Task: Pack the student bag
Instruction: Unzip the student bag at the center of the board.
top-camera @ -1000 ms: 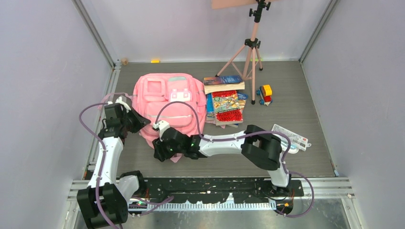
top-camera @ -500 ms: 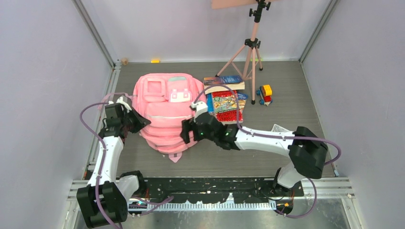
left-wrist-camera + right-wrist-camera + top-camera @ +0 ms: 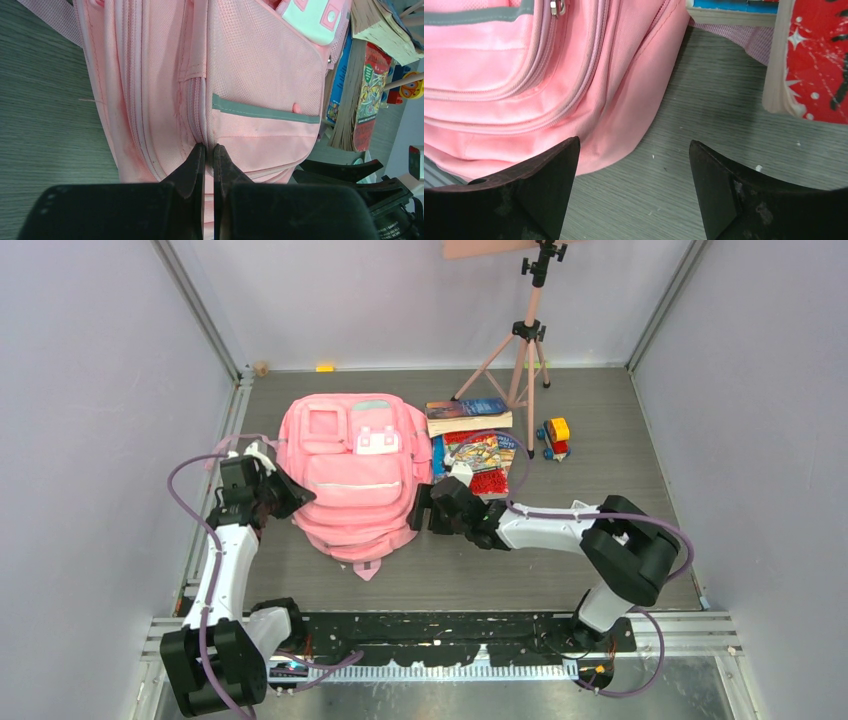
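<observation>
The student bag [image 3: 350,475] is a big pink backpack lying flat at the left of the table, front pockets up. My left gripper [image 3: 290,495] is at its left side. In the left wrist view this gripper [image 3: 209,146] is shut on a pinch of the bag's [image 3: 260,75] pink fabric at a zip seam. My right gripper [image 3: 420,508] is low at the bag's right lower edge. In the right wrist view it [image 3: 634,145] stands open over bare floor, nothing between its fingers, with the bag [image 3: 524,75] just to its left.
A pile of books [image 3: 475,465] lies right of the bag, its red cover [image 3: 814,60] close to my right gripper. A thick book [image 3: 468,415] lies behind them, with a small toy vehicle [image 3: 555,437] to the right of the books and a pink tripod [image 3: 525,340] further back. Walls enclose the table.
My right gripper opened and swung from the bag's front bottom edge round to its right side, near the books. The bag's lower edge settled. The left gripper kept its hold.
</observation>
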Available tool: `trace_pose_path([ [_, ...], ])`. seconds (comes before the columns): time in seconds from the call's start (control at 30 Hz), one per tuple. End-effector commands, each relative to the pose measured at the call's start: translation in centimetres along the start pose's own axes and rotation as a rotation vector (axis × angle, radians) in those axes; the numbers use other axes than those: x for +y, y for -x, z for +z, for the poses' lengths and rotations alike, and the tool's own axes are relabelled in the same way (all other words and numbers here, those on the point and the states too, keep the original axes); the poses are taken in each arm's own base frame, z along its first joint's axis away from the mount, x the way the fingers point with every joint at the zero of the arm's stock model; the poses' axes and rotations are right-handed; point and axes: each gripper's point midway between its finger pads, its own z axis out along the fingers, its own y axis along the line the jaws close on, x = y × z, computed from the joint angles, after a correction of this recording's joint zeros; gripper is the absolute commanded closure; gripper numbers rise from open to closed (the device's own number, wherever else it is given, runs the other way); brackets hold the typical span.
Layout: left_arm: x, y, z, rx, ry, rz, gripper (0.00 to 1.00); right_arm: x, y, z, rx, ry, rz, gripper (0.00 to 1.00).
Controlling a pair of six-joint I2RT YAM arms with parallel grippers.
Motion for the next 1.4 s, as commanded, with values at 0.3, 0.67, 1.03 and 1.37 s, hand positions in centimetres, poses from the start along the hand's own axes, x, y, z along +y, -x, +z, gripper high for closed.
trace_pose_path([
  [0.3,-2.7,1.0,-0.6,-0.007,-0.097,0.063,1.00,2.0,1.4,3.5,-0.119,0.065,0.230,0.20],
  [0.67,-2.5,1.0,-0.6,-0.004,-0.088,0.068,1.00,3.0,2.0,6.1,-0.175,0.117,0.304,0.25],
  [1.03,-2.6,0.0,-0.7,0.021,-0.025,0.160,1.00,7.4,7.5,5.5,-0.270,0.223,0.231,0.90],
  [1.37,-8.3,-0.9,-2.0,-0.003,-0.151,0.412,0.31,6.4,16.1,1.5,-0.389,0.110,0.132,1.00],
])
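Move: The bag's right side edge lies about 5 cm ahead of the open right hand, 5 cm to its left and some 2 cm below. From that hand, the red book is roughly 9 cm ahead and 10 cm right, about 3 cm lower, and the strap tail about 11 cm back and 10 cm left, some 4 cm lower. From the left hand, whose fingers hold the bag's left edge, the right side edge is about 17 cm right, 3 cm ahead and lower. Forward and left by about 8 cm, dipping slightly and rolling its left side up, the right hand reaches the bag's right side and pinches a fold; still gripping, it pulls this forward, a little right and up about 3 cm. The left hand keeps its hold nearly still, then opens wide, lets go of the left edge and swings about 4 cm right over the bag. ##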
